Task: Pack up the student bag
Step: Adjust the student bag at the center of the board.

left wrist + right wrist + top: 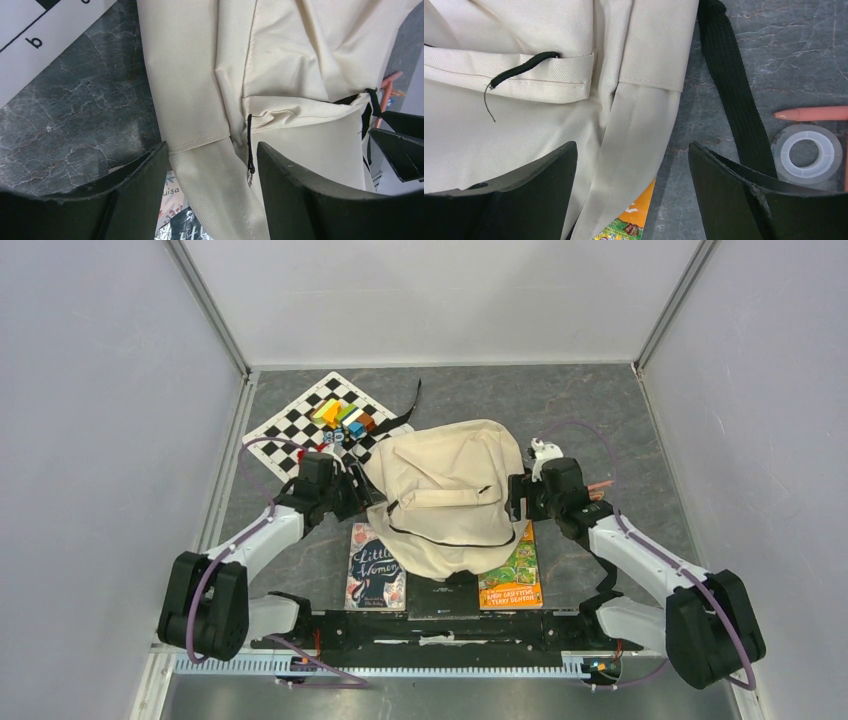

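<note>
The student bag, cream canvas with black straps, lies slumped in the middle of the table. My left gripper is at its left edge. In the left wrist view that gripper stands open, its fingers straddling a cream side fold beside a black zipper pull. My right gripper is at the bag's right edge. In the right wrist view it is open around the cream side seam, with bare table on its right side.
A "Little Women" book and an orange book lie partly under the bag's near edge, with a dark flat item between them. A chessboard with coloured blocks lies at the back left. A tape roll, pink pen and black strap lie to the right.
</note>
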You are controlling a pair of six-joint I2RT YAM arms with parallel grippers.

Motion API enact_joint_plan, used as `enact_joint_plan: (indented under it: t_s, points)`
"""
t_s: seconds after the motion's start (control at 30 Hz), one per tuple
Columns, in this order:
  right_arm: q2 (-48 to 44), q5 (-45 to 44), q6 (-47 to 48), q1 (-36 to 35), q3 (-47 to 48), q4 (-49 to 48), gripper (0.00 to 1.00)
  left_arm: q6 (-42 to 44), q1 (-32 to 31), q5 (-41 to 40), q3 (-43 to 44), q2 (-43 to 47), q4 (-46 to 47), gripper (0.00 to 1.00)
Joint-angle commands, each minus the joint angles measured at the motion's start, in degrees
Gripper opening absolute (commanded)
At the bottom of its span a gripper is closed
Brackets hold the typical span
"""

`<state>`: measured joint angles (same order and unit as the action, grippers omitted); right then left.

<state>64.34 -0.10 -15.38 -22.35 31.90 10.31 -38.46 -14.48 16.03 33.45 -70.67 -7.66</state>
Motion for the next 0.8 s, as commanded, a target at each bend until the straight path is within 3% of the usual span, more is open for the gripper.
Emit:
enact_joint_plan:
  t_s: [0.0, 0.17, 0.27, 0.33, 0.43, 0.5, 0.57, 0.77]
  points:
    - [2.9, 1.7, -0.6, 0.1, -0.5, -5.1, 0.85, 1.7, 0.3, -1.9, 1.0, -1.6, 2.3, 0.7]
    - [5.1, 2.6, -0.8, 0.1, -1.9, -7.4, 0.73, 2.2, 0.3, -2.2, -0.2, -2.8, 2.7, 0.71]
    - [6.5, 3.5, -0.7, 0.1, -2.0, -8.4, 0.58, 2.9, 0.3, -1.2, -0.1, -4.8, 2.9, 0.7]
    - [7.0, 3.8, -0.7, 0.1, -1.8, -8.8, 0.42, 3.1, 0.3, 0.1, 0.0, -6.0, 3.8, 0.58]
    - [6.8, 3.2, 0.1, 0.0, -0.8, -9.2, 0.2, 2.5, 0.3, 2.7, -0.2, -5.2, 5.3, 0.28]
    - [6.6, 2.3, 1.4, 0.0, 1.1, -8.4, 0.04, 2.5, 0.3, 4.6, -0.1, -3.2, 5.5, 0.13]
    - [5.9, 1.6, 2.6, 0.0, 3.4, -8.3, 0.0, 2.8, 0.2, 7.3, -0.1, -0.1, 5.5, 0.03]
    - [9.0, 0.5, 7.5, 0.0, 13.0, -9.3, 0.0, 2.4, -2.3, 11.7, -1.1, 12.4, 2.0, 0.02]
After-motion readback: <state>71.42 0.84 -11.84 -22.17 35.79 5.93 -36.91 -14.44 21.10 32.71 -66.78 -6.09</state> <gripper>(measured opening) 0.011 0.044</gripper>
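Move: The student bag's left side edge lies right between the left fingers, about 3 cm below them and 1 cm to the right; the Little Women book is some 13 cm back and 1 cm right, the chessboard 13 cm ahead and 10 cm left. For the right hand, the bag's right side edge lies about 3 cm below and 1 cm left, level in reach; from that hand the tape roll sits some 12 cm right, level with it, and the treehouse book 13 cm back and 1 cm left. Both hands pinch the student bag's opposite side edges: each sinks nearly 3 cm over its edge while the open fingers shut on the cloth, then rises with them closed. The left climbs about 5 cm from its low point, easing slightly right; the right comes up about 3 cm and carries its edge forward 2 to 3 cm. ##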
